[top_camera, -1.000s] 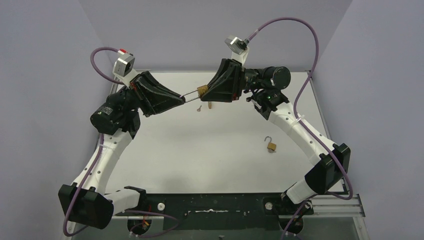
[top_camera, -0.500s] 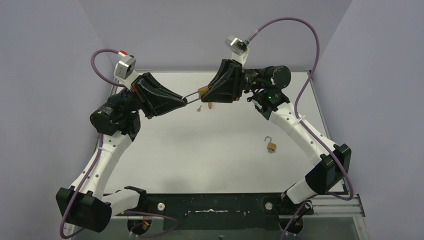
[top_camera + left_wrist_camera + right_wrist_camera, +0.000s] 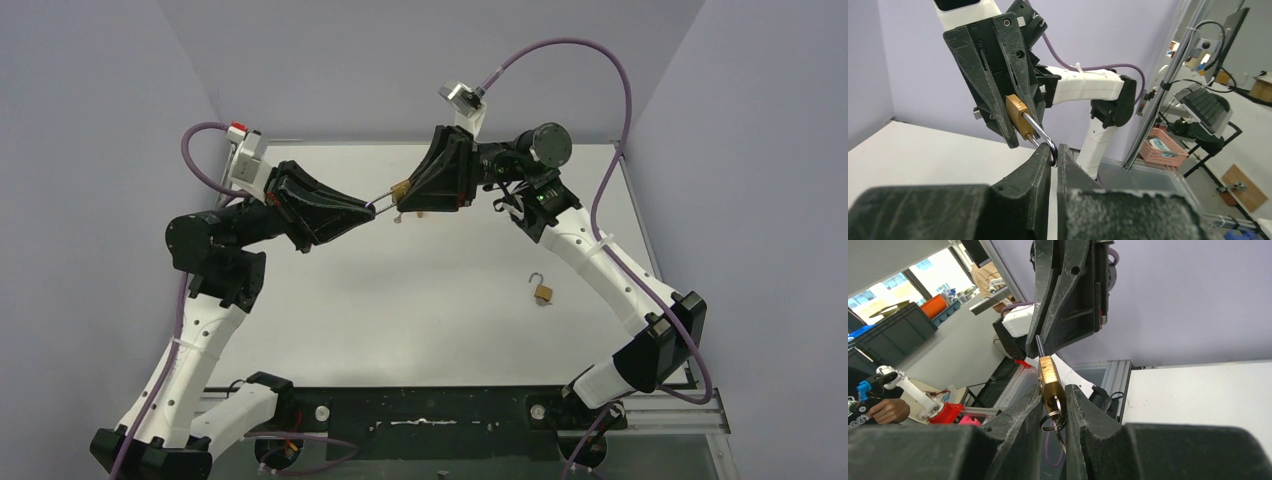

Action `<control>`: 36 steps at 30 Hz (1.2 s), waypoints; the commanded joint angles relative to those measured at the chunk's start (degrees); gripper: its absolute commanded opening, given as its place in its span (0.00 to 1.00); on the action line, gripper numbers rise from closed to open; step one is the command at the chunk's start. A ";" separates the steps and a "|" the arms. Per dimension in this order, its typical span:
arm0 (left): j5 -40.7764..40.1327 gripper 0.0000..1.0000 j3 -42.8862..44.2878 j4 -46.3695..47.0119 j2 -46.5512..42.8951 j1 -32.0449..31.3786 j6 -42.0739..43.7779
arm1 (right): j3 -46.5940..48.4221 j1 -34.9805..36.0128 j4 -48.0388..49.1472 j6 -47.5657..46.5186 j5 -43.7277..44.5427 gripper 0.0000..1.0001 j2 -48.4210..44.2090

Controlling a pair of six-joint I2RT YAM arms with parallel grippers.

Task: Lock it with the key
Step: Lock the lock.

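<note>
A brass padlock (image 3: 404, 186) hangs in the air over the far middle of the table, held between both arms. My right gripper (image 3: 1052, 390) is shut on its brass body (image 3: 1049, 376). The key (image 3: 1055, 416), on a ring with others, sticks in the keyhole at the body's bottom end and dangles between my right fingers. My left gripper (image 3: 1054, 150) is shut on the tip of the steel shackle (image 3: 1040, 134), which stretches from the body (image 3: 1017, 114) toward me. In the top view the left gripper (image 3: 372, 207) and right gripper (image 3: 403, 190) meet tip to tip.
A second brass padlock (image 3: 541, 291) with its shackle open lies on the white table (image 3: 400, 300) at the right middle. A small tan object (image 3: 421, 212) shows just below the right gripper. Purple walls close in the back and both sides.
Both grippers have sunk slightly with the padlock still held between them. The left arm's elbow has swung left and down, and the right wrist has turned a little.
</note>
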 commanded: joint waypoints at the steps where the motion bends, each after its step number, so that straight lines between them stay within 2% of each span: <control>1: -3.97 0.00 0.10 -15.36 1.93 -1.84 11.45 | 2.89 5.68 -10.53 -8.09 3.66 0.00 -0.53; 6: -4.94 0.00 -1.11 -16.14 2.71 -1.93 12.18 | 2.10 7.00 -13.68 -10.30 3.01 0.00 -0.56; 13: -6.88 0.00 -0.40 -20.95 0.64 -1.10 17.28 | 6.52 6.09 -31.37 -23.03 4.48 0.00 -2.36; 18: -8.18 0.00 0.10 -21.11 0.24 1.31 17.26 | 7.03 1.80 -33.05 -24.95 5.99 0.00 -4.23; 19: -8.34 0.00 0.51 -21.42 0.24 1.91 17.26 | 6.94 0.82 -32.84 -25.17 6.03 0.10 -4.67; 21: -8.61 0.00 1.34 -22.09 0.22 3.10 17.20 | 6.46 -0.71 -31.99 -25.34 5.83 0.39 -5.51; 22: -8.73 0.00 1.70 -22.26 0.22 3.56 17.13 | 6.24 -1.49 -31.42 -25.39 5.67 0.50 -6.13; 24: -8.75 0.00 2.36 -22.32 0.29 4.53 16.80 | 5.76 -3.22 -30.73 -25.46 5.88 0.62 -7.21; 29: -8.31 0.00 3.56 -22.21 0.62 5.45 16.10 | 3.82 -7.95 -28.65 -25.41 5.51 0.71 -10.35; 36: -8.86 0.00 3.25 -19.93 0.43 5.63 14.09 | -0.26 -9.89 -28.57 -25.91 7.58 0.66 -11.43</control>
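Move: Between the two raised hands, the left pinches the padlock's shackle bend; the padlock body is about 4 cm to its right and 2 cm farther forward, nearly level with it. For the right hand that body is already in its fingers, its middle about 1 cm to the left of the hand point, level and neither ahead nor back. The key ring at the keyhole end sits some 2 cm to the right hand's right, 1 cm ahead and 1 cm lower. Lowering the padlock between them, both hands first sink about 2.5 cm while drifting forward. The right fingers then open wide, let go of the body and back off right and forward, rising a little and turning clockwise. The left keeps its pinch on the shackle throughout, going forward 8 cm and down 5 in all, turning some 15 degrees counter-clockwise. ##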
